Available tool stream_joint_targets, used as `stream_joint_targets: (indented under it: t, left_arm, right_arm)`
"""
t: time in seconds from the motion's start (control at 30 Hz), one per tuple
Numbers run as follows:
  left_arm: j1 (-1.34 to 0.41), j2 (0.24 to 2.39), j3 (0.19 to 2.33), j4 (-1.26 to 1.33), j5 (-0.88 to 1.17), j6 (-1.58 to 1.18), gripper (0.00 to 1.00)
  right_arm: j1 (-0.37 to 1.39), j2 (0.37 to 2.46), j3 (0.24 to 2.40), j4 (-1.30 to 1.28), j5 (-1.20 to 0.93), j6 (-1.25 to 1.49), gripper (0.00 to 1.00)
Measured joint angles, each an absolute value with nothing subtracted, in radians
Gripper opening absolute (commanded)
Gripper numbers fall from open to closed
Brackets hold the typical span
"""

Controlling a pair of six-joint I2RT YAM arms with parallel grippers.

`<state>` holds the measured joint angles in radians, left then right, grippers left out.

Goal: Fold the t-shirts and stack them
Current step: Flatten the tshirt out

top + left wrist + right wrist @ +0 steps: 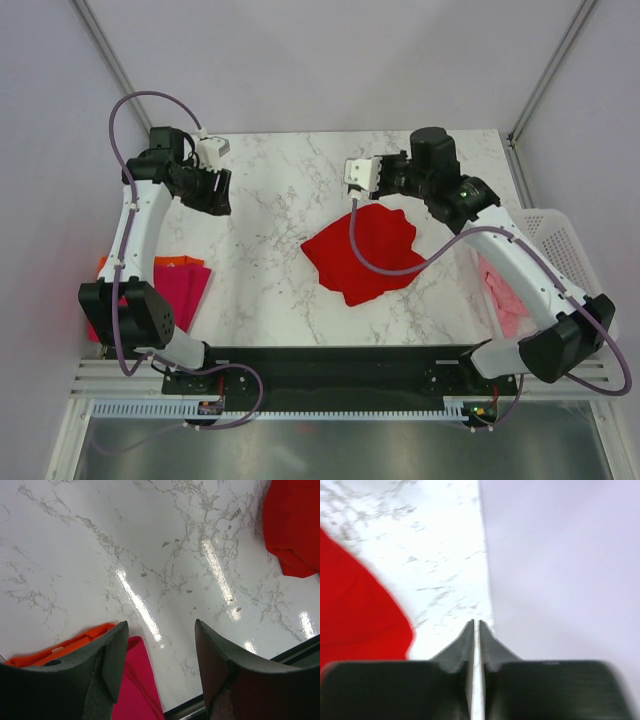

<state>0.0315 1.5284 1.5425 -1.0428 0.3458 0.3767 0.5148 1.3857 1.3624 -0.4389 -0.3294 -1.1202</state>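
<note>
A bright red t-shirt (365, 250) lies crumpled in the middle of the marble table (270, 215). My right gripper (353, 180) hovers high above its far edge, shut with nothing between the fingers (476, 623); the red t-shirt (355, 610) shows to its left. At the near left a magenta t-shirt (183, 288) lies on an orange t-shirt (178, 262). My left gripper (215, 190) hangs open and empty above the far left of the table. Its wrist view shows the magenta t-shirt (135, 690), the orange t-shirt (60, 647) and the red t-shirt (295, 525).
A white perforated basket (565, 240) stands off the table's right edge with a pale pink t-shirt (503, 295) in it. The right arm's cable (400, 268) loops over the red shirt. Grey walls close the back and sides.
</note>
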Motion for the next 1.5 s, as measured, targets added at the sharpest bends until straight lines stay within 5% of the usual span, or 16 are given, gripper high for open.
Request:
stream_joint_targets:
  t: [0.1,0.27,0.57,1.5]
  left_arm:
    - [0.031,1.528,1.547,-1.042,0.348,0.377,0.66]
    - [0.031,1.525,1.549,-1.042,0.35,0.377,0.66]
    - [0.031,1.486,1.504,-1.043,0.35,0.377,0.66]
    - [0.033,1.485,1.489,-1.044,0.339,0.377,0.66]
  right_arm:
    - [0.515,1.42,1.496,-0.491,-0.329,-1.119,0.37]
    - [0.515,1.514,1.429,-0.658,-0.31,-1.208,0.44]
    - [0.513,1.692,1.313,-0.954,-0.289,-1.381,0.46]
    - [0.518,1.784,1.19,-0.857,-0.26,-1.404,0.5]
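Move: The red t-shirt lies almost straight beneath the right gripper: its middle is some 28 cm below, about 6 cm back and level sideways. The white basket stands roughly 33 cm to the right and 13 cm back, and the pink stack about 41 cm to the left and 17 cm back, both down at table level. From the idle left gripper the t-shirt lies about 29 cm right, 4 cm back and 20 cm below. Open the empty, shut right fingers to about half and, after a brief small rise, bring the gripper swiftly down some 27 cm, drawing it back and somewhat to the right towards the t-shirt's near right part. Roll the wrist some 50 degrees on the way so the fingers point down at the red cloth; then ease lower, fingertips close over it and still open. ##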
